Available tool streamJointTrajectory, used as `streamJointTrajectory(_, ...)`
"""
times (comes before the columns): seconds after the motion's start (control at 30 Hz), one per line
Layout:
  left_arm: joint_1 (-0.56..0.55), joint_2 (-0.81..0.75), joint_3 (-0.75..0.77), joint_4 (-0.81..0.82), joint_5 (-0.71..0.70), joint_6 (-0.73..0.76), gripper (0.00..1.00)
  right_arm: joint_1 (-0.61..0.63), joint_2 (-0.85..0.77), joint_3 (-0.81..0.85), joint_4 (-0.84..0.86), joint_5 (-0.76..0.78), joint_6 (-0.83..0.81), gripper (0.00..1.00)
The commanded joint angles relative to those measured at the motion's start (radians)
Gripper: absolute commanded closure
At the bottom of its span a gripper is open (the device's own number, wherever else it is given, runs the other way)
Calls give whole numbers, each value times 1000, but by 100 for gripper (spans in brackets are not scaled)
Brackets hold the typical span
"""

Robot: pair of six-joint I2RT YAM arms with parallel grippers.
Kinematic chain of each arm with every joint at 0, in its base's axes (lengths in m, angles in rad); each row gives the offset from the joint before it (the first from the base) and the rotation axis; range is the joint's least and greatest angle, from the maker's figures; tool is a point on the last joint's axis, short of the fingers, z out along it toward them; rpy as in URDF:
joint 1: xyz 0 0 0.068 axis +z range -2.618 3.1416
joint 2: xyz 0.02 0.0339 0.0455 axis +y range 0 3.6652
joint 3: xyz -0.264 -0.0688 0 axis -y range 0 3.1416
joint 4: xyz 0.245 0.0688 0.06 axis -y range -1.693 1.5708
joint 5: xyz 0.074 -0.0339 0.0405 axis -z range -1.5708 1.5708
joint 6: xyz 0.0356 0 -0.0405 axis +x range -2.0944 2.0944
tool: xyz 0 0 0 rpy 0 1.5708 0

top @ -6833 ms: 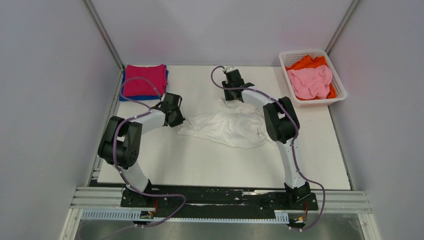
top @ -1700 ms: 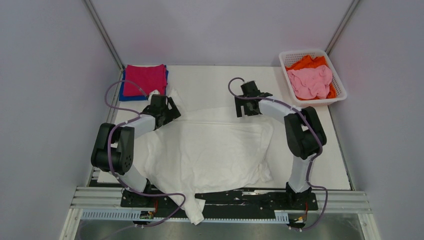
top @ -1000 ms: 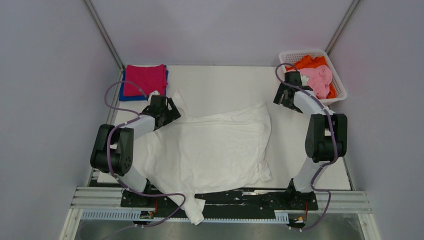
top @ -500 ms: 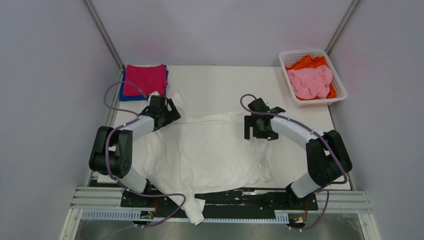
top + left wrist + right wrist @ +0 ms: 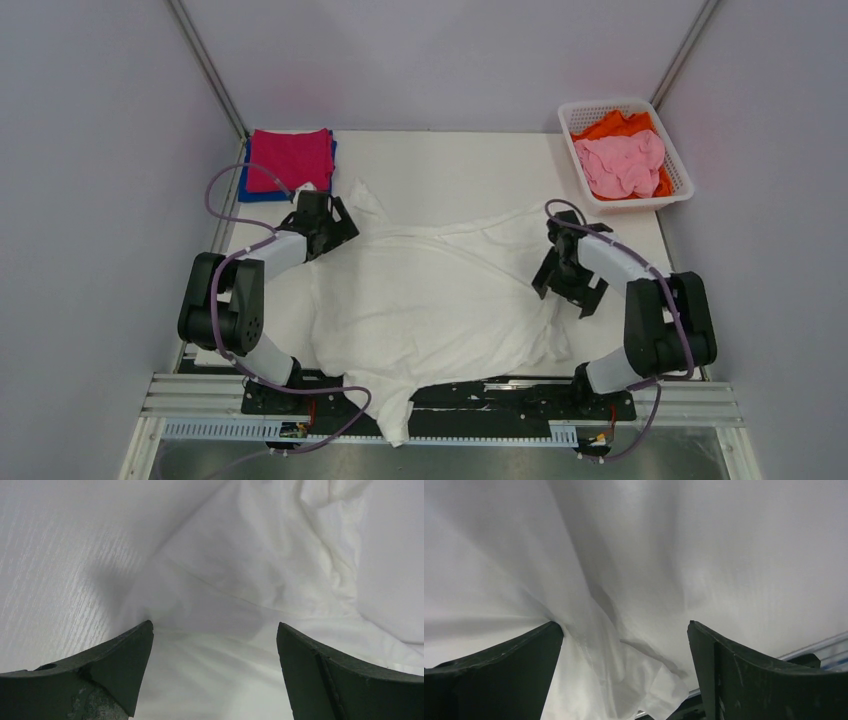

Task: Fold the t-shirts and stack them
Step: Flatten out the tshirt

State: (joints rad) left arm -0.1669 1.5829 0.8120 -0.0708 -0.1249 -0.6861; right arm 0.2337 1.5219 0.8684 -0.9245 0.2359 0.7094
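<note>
A large white t-shirt (image 5: 430, 295) lies spread over the middle of the table, and one part hangs over the near edge. My left gripper (image 5: 325, 222) is open at the shirt's far left corner. In the left wrist view the shirt (image 5: 240, 580) lies between and under the gripper's (image 5: 215, 630) wide-apart jaws. My right gripper (image 5: 565, 275) is open over the shirt's right edge. The right wrist view shows rumpled cloth (image 5: 624, 670) between that gripper's (image 5: 624, 627) jaws. A folded magenta tee (image 5: 290, 158) lies on a blue one (image 5: 262, 193) at the far left corner.
A white lattice basket (image 5: 668, 198) stands at the far right, with a pink tee (image 5: 622, 165) on an orange tee (image 5: 612, 124) inside. Grey walls close in the table on both sides. The black rail with the arm bases (image 5: 500, 392) runs along the near edge.
My right gripper has moved right and nearer, from the shirt's far middle to its right edge. The shirt's right side now lies spread further right. The left arm has hardly moved.
</note>
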Motion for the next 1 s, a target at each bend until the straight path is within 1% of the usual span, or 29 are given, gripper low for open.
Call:
streamJointTrajectory(0.0,10,2,6,11,-18,-2,0,-197,-142,-53,-55,102,65,0)
streamJointTrajectory(0.1,10,13,16,3,-19,-1,0,-327,-254,-53,-15,94,26,0)
streamJointTrajectory(0.2,12,17,21,-5,-21,0,0,-435,-307,-42,6,95,6,0)
streamJointTrajectory(0.23,12,17,22,-6,-20,-2,0,-467,-316,-36,16,64,-1,0)
streamJointTrajectory(0.27,12,17,22,-4,-12,-2,0,-474,-325,-31,36,41,-3,0)
streamJointTrajectory(0.33,12,18,28,-1,7,-2,0,-474,-343,-23,103,-47,-34,0)
streamJointTrajectory(0.47,12,-6,50,-4,52,1,0,-469,-392,-29,281,-290,-150,0)
streamJointTrajectory(0.53,12,-33,69,-7,72,12,0,-457,-407,-21,342,-340,-188,0)
streamJointTrajectory(0.63,11,-51,141,-21,105,43,0,-426,-389,20,375,-348,-226,0)
streamJointTrajectory(0.67,11,-41,163,-27,126,50,0,-417,-375,31,387,-350,-233,0)
streamJointTrajectory(0.73,8,0,255,-29,179,78,0,-394,-328,71,406,-350,-239,0)
streamJointTrajectory(0.77,0,39,279,-28,207,84,0,-378,-303,88,415,-338,-241,0)
streamJointTrajectory(0.83,-12,115,367,-53,220,104,0,-344,-252,125,431,-297,-247,0)
streamJointTrajectory(0.87,-27,140,433,-92,216,120,0,-334,-224,143,434,-275,-250,0)
streamJointTrajectory(0.97,-68,270,560,-158,171,154,1,-326,-150,196,436,-236,-246,0)
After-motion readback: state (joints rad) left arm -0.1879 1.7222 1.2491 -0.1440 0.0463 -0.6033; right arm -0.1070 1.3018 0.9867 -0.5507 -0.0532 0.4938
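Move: The right hand stands low and open on the white t-shirt's right edge, which lies about 2 cm to its left and 2 cm below. The shirt's near-right hem corner is some 12 cm back, level sideways; its far-right corner is roughly 19 cm ahead and 5 cm left. From the left hand, low over the shirt, the far-left sleeve lies about 6 cm ahead and 6 cm right; the folded stack is 15 cm ahead, 10 cm left. Still down on the shirt's right edge with open fingers, the right hand drags it about 10 cm to the right, turning clockwise and starting to rise, then lifts clear and swings forward, slightly left, over the far-right corner, fingers tipping outward. The left hand keeps pressing in place, then lifts off quickly, up and forward about 10 cm and somewhat right, over the far-left sleeve. ##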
